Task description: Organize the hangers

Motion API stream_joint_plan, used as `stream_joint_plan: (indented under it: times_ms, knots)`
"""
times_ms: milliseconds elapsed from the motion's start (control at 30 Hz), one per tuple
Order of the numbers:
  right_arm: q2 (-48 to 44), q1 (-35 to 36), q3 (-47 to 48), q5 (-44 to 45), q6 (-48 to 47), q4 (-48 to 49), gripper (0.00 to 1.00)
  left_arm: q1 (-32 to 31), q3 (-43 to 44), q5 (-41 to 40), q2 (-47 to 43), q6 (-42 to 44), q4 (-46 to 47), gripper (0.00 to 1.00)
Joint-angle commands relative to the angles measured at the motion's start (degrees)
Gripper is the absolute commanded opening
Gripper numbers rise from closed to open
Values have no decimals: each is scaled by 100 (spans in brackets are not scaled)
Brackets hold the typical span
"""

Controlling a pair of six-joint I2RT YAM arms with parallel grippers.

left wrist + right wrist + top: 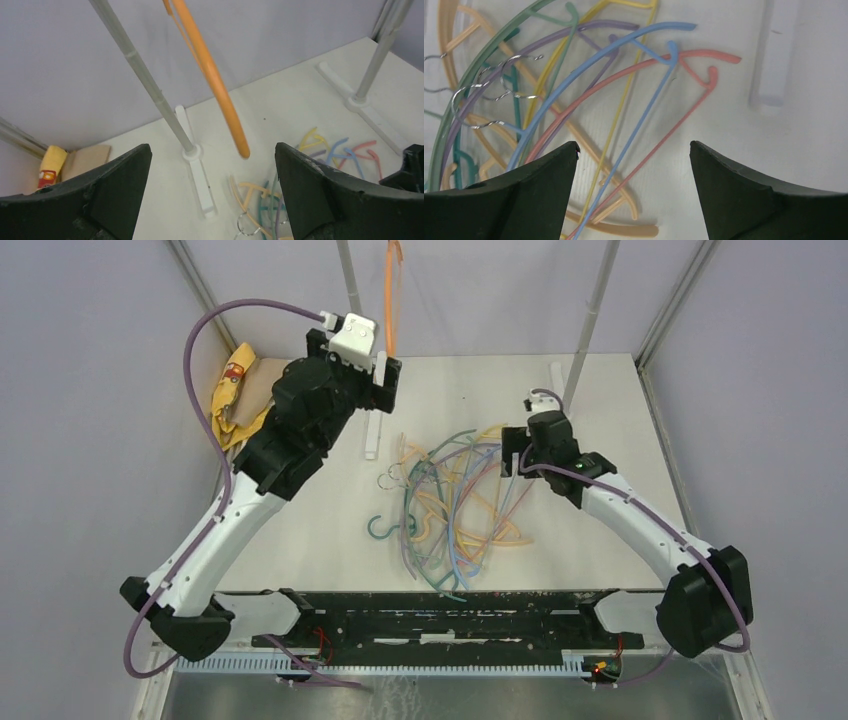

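One orange hanger (393, 290) hangs at the back between the rack poles; in the left wrist view its lower end (220, 95) dangles just beyond my fingers. My left gripper (385, 380) (212, 146) is raised beside it, open and empty. Several hangers lie tangled in a pile (455, 505) mid-table, a teal hook (383, 528) sticking out on the left. My right gripper (515, 455) (633, 144) is open and empty, low over the pile's right side. Below it lie a blue hanger (669, 26), a pink hanger (714, 54) and a peach hanger (621, 229).
Two grey rack poles (350, 280) (595, 320) rise at the back on white feet (373, 435) (200, 180). A yellow cloth (232, 390) and brown cardboard lie at the back left. Frame posts stand at the table's back corners.
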Motion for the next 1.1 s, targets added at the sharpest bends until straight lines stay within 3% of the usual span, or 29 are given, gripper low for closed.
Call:
stream_joint_plan:
  times_ms: [0, 267, 600, 767, 933, 1067]
  knots:
    - [268, 688, 213, -113, 187, -170, 89, 10, -816, 252, -437, -980, -133, 99]
    - [796, 1854, 248, -127, 726, 6, 82, 11, -2519, 502, -1361, -1725, -141, 99]
    - [1907, 2059, 724, -288, 1059, 329, 70, 7, -3715, 652, -1665, -2215, 74, 100]
    - [2225, 2064, 883, -357, 1150, 313, 51, 14, -3946, 787, -1659, -2278, 172, 100]
    - [2099, 2057, 789, -338, 1242, 305, 10, 14, -4045, 806, -1676, -2266, 173, 99]
    - [1872, 2058, 741, -286, 1216, 144, 1, 9, -4062, 766, -1659, -2228, 164, 99]
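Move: The blue hanger's neck lies about 14 cm to the right hand's left, 4 cm back and 10 cm below it. The red hanger's neck is some 4 cm to the right of the blue one and 1 cm farther out. The purple hanger's bar runs about 5 cm to the left of the blue neck, 1 cm farther out. From the left hand, the blue neck is roughly 13 cm right, 4 cm back and 38 cm below. Right hand sweeps 15 cm left and down, pinches blue hanger near neck; open left sinks some 24 cm. ##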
